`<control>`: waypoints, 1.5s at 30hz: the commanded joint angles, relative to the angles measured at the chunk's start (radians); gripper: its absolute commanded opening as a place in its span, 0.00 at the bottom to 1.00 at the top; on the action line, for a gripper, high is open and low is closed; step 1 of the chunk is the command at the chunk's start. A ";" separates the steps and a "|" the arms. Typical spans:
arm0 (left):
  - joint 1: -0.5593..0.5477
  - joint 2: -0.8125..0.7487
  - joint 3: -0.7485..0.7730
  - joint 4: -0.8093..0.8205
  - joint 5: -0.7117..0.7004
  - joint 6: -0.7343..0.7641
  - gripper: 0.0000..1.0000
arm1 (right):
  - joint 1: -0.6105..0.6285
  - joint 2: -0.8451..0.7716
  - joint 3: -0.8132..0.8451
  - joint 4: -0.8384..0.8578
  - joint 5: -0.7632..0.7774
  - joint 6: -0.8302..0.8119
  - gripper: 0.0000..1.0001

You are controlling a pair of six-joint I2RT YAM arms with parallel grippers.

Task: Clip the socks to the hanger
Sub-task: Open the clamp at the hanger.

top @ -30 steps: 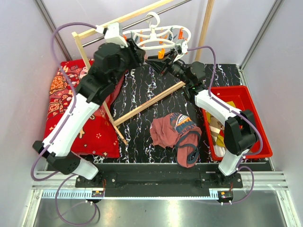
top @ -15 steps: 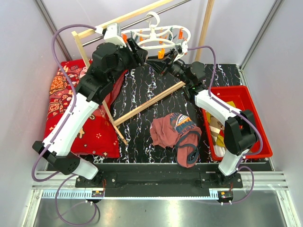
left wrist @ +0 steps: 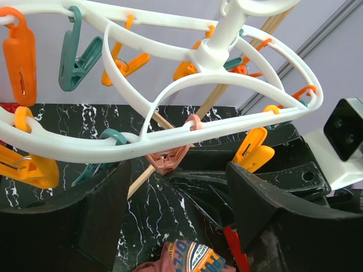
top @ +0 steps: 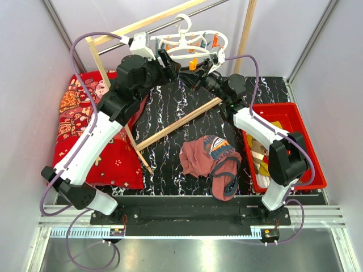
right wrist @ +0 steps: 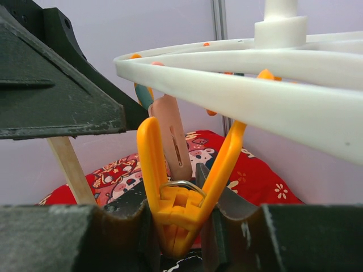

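The white hanger [top: 190,41] hangs from the rail at the back, its rings [left wrist: 170,85] carrying orange and teal pegs. My right gripper [top: 197,68] reaches up under it and is shut on one orange peg [right wrist: 180,192], which also shows in the left wrist view [left wrist: 254,151]. My left gripper [top: 172,60] is just left of it, below the rings, fingers [left wrist: 62,221] wide apart and empty. Yellow and tan striped socks [top: 262,152] lie in the red bin [top: 303,148] at the right. No sock is seen in either gripper.
A rust-maroon garment [top: 211,161] lies crumpled in the table's middle. A red printed cushion [top: 91,133] fills the left side. A wooden pole [top: 176,124] of the rack slants across the black marbled table.
The left arm has shifted right, closer under the hanger, and its jaws have spread wider. The right arm stays still on the peg.
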 commanded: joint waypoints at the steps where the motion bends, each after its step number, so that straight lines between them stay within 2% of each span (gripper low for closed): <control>1: 0.005 -0.010 -0.018 0.092 -0.023 0.008 0.71 | 0.007 -0.033 0.019 0.042 -0.001 0.008 0.00; 11: 0.005 0.003 -0.058 0.211 -0.046 0.057 0.67 | 0.009 -0.036 0.013 0.040 -0.001 0.003 0.00; 22: 0.005 0.019 -0.097 0.254 -0.072 0.065 0.65 | 0.007 -0.045 0.003 0.039 -0.001 -0.001 0.00; 32: 0.005 0.029 -0.100 0.277 -0.070 0.082 0.46 | 0.007 -0.055 0.000 0.036 -0.001 -0.006 0.00; 35: 0.005 0.029 -0.100 0.279 -0.070 0.083 0.43 | 0.009 -0.055 -0.002 0.036 -0.001 -0.007 0.00; 42: 0.005 0.021 -0.107 0.287 -0.078 0.089 0.25 | 0.007 -0.076 -0.022 0.031 0.004 -0.007 0.00; 45: 0.005 0.015 -0.109 0.286 -0.081 0.097 0.18 | 0.009 -0.101 -0.049 0.022 0.013 -0.015 0.04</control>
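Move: The pink clamp on the hanger's near rail is about 3 cm ahead of my open left fingers and 1 cm to their right, at their height. A yellow-orange clamp hangs about 6 cm to the right of the pink clamp and 1 cm farther out. A teal clamp hangs some 5 cm to the pink one's left, about as far out. From my right hand, still pinching the yellow-orange clamp's lower end, the pink clamp is roughly 5 cm left, 1 cm ahead and 2 cm higher. I ease my left hand forward about 3 cm under the hanger's near rail, tilting the fingertips up some 8 degrees, until the pink clamp is between them. As that reach tapers off I close the fingers from wide open to under half and pinch the pink clamp from both sides. My right hand stays put and keeps its hold on the yellow-orange clamp. ##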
